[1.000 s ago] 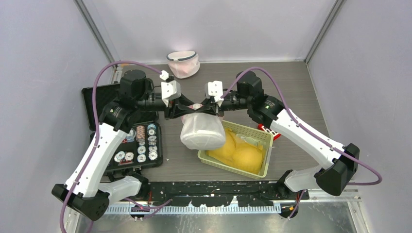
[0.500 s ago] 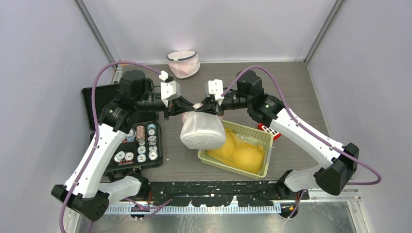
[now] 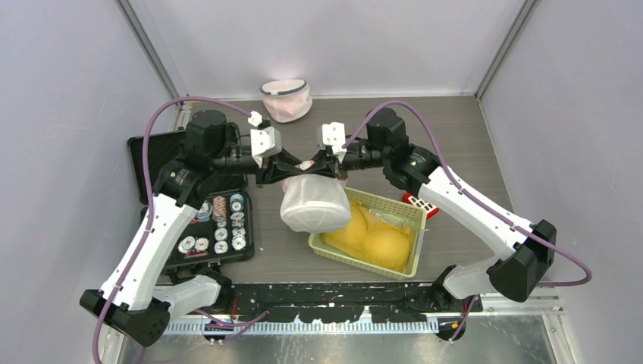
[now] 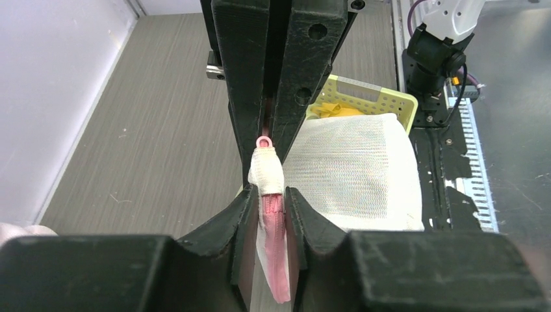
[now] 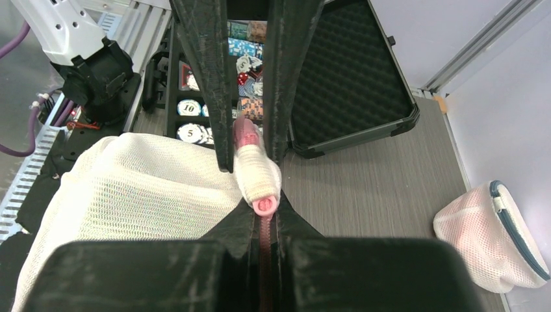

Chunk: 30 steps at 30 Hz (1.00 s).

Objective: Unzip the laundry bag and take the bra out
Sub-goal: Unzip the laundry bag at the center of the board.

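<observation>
A white mesh laundry bag (image 3: 315,206) hangs above the table, its closed pink zipper stretched between my two grippers. My left gripper (image 3: 292,165) has its jaws pressed against both sides of the pink zipper tail (image 4: 274,224), just below the white fabric end cap (image 4: 268,170). My right gripper (image 3: 318,164) faces it and is shut on the zipper line, with the pink pull ring (image 5: 263,205) at its fingertips. The bag (image 5: 130,188) sags below both. The bra is hidden; nothing shows through the mesh.
A yellow basket (image 3: 409,208) holding yellow padded garments (image 3: 375,239) stands just right of the hanging bag. An open black case (image 3: 163,155) of poker chips lies on the left. A second mesh bag (image 3: 286,100) sits by the back wall.
My right gripper has shifted slightly left toward the left one, and the hanging bag has moved a little left with it. The left arm has barely moved.
</observation>
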Tool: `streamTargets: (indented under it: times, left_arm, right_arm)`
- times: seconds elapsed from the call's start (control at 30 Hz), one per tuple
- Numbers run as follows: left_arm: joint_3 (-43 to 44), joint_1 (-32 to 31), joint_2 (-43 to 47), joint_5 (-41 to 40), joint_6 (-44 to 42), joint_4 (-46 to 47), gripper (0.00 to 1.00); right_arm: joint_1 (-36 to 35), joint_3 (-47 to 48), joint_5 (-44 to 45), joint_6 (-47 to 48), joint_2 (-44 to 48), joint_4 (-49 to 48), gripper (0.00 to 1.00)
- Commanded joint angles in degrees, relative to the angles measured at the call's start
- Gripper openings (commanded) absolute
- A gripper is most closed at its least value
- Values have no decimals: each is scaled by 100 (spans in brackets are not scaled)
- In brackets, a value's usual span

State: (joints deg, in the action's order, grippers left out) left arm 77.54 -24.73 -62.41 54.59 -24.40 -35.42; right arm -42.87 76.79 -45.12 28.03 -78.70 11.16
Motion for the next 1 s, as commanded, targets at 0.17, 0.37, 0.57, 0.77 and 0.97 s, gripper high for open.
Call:
streamTargets:
  times: [0.17,0.37,0.57,0.77,0.97]
  left_arm:
    - [93,-32,37,-25,141,275,0]
    - [-132,-23,148,-364,413,642,0]
    - [-412,-23,257,-1046,487,1009,0]
    - [-897,-23,405,-1520,359,1571,0]
    - [-1151,-23,365,-1587,338,1982,0]
  right_arm:
    - [24,360,-35,-87,-41,-255,1]
    - [28,516,65,-203,-95,47,11]
    - [343,641,341,-1104,-85,292,62]
    - [916,1006,434,-2425,-94,801,74]
    - [1237,1298,420,-4133,-233,1090,76]
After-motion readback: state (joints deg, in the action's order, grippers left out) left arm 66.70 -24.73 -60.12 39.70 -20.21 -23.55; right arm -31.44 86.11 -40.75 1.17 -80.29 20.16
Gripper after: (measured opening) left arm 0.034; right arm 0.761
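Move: The laundry bag's zip end is right at both hands' fingertips: some 2 cm to the right of the left hand, its near end between that hand's slightly parted pads, and about 1 cm to the left of the right hand, which grips it. The bag's body hangs about 5 cm back from and 7 cm below the left hand. From that hand the basket with the yellow bra is roughly 17 cm right, 3 cm back and 30 cm down; the navy-rimmed bag stands about 32 cm ahead, 9 cm left and 30 cm down. The left fingers shut on the bag's zip end and pinch it while the right still grips; then the right fingers spread wide, let go, and back off forward and to the right, about 8 cm in all and slightly up, rolling and swinging clockwise nearly 35 degrees. The left hand meanwhile carries the bag some 5 cm forward and 4 cm down, turning about 15 degrees counter-clockwise. ##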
